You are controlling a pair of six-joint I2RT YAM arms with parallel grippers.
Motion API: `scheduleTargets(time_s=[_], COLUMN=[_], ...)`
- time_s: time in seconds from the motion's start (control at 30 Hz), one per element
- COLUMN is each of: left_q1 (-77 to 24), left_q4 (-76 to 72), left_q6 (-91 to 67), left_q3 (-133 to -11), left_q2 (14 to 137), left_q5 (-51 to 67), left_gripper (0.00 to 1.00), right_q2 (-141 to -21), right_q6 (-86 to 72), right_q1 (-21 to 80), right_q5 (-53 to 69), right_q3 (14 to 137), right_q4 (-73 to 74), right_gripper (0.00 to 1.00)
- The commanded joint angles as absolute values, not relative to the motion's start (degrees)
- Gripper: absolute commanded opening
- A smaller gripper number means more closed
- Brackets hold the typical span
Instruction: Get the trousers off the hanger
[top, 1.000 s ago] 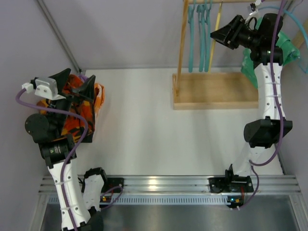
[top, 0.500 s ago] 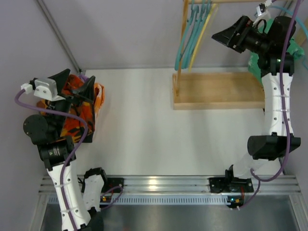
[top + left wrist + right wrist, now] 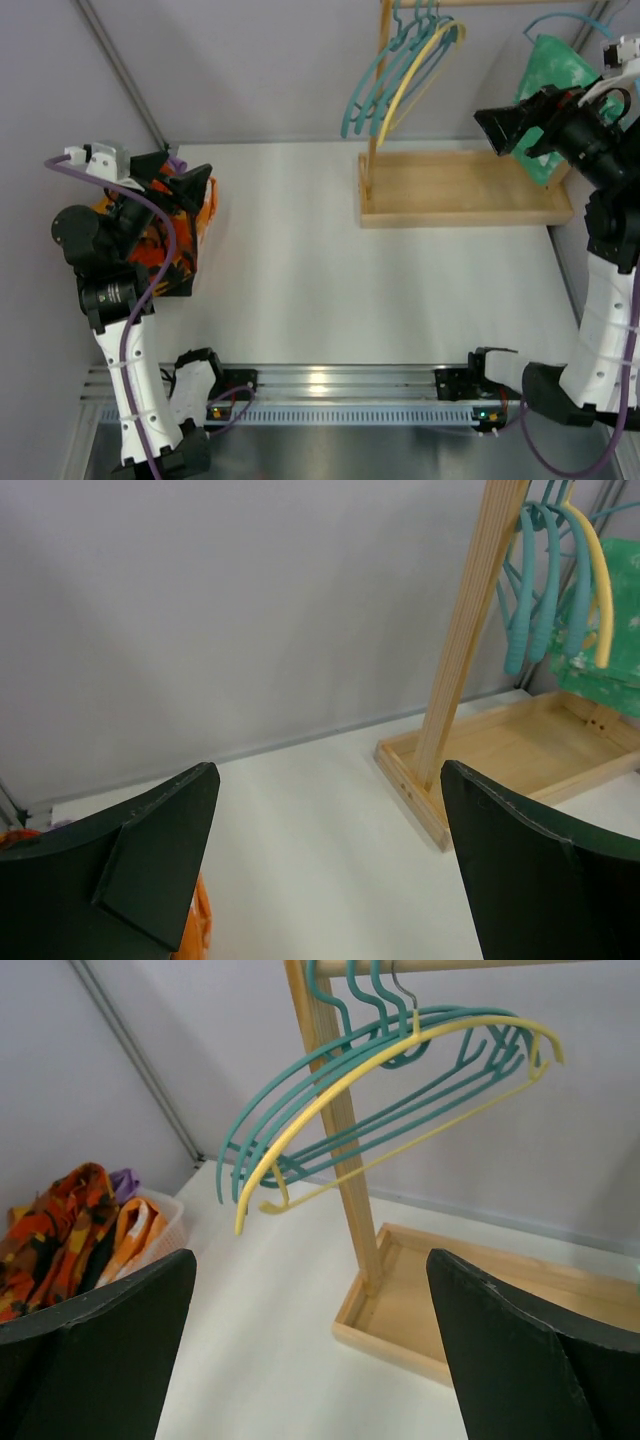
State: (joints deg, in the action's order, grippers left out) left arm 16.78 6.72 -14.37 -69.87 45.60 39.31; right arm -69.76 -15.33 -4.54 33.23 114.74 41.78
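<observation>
The green trousers show at the far right, behind my right arm and still on a hanger; in the left wrist view they sit past the rack's right end. Orange-patterned trousers lie in the basket at the left, with a bit of purple trousers behind them. Bare teal hangers and a yellow hanger hang tilted on the wooden rack. My right gripper is open and holds nothing. My left gripper is open above the basket.
The rack's wooden post stands in a shallow wooden tray at the back right. A white basket sits against the left wall. White tabletop lies between basket and tray.
My right gripper opened fully and the arm drew back to the right, away from the rack. The hangers swung up to the left. The left wrist turned a little.
</observation>
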Motion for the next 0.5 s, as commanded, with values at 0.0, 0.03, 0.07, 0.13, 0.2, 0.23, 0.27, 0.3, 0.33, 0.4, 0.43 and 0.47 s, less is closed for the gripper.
scheduleTargets(time_s=[0.0,0.03,0.07,0.13,0.2,0.23,0.27,0.3,0.33,0.4,0.43,0.47], left_q1=[16.8,16.7,16.8,16.8,16.8,16.8,16.8,16.8,16.8,16.7,16.7,16.6], left_q4=[8.4,8.4,8.4,8.4,8.4,8.4,8.4,8.4,8.4,8.4,8.4,8.8], left_q6=[-15.4,-15.2,-15.1,-15.1,-15.5,-15.6,-15.7,-15.6,-15.6,-15.1,-14.7,-14.4], left_q3=[-69.8,-69.5,-69.2,-68.7,-68.6,-68.6,-68.6,-68.6,-68.6,-68.5,-68.4,-68.4], left_q2=[46.2,46.3,46.4,46.9,47.4,47.8,48.1,48.3,48.6,48.9,49.0,49.1], left_q5=[43.3,43.6,43.9,44.1,44.4,44.5,44.7,44.8,44.8,44.4,44.3,43.6], left_gripper=[0.99,0.99,0.99,0.99,0.99,0.99,0.99,0.99,0.99,0.99,0.99,0.99], right_q2=[-67.0,-66.4,-66.3,-67.4,-68.8,-70.4,-71.1,-71.7,-73.0,-74.2,-75.1,-75.7], right_q6=[-6.6,-4.2,-3.2,1.9,4.4,6.9,7.8,9.0,11.1,12.8,14.5,15.0], right_q1=[-5.2,-5.2,-5.2,-5.4,-5.5,-5.6,-5.7,-6.1,-6.3,-6.9,-7.2,-7.6], right_q5=[26.8,23.4,21.3,17.4,14.7,11.9,10.3,9.1,7.5,6.2,5.5,4.9], right_q3=[114.3,114.7,115.5,119.2,123.8,125.4,126.7,128.7,129.6,131.5,131.9,132.4], right_q4=[50.3,53.1,54.7,59.3,61.8,63.0,64.2,64.7,64.9,65.1,64.9,64.3], right_gripper=[0.99,0.99,1.0,0.99,0.99,1.0,1.0,0.99,0.99,0.99,0.99,0.99])
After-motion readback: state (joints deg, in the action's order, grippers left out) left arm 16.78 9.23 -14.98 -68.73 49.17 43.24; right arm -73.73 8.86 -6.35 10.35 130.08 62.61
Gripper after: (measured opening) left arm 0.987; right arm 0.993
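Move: The green trousers on their blue hanger are about 17 cm ahead of the right hand, 17 cm to its right and 13 cm below. The yellow hanger hangs some 18 cm ahead, 9 cm left and 6 cm below; the wooden tray is about 24 cm ahead, 6 cm right and 54 cm down. From the left hand, the trousers are about 19 cm ahead, 73 cm right and 6 cm below. The open right hand swings about 9 cm right towards the trousers, turning clockwise; the left sinks some 3 cm. ##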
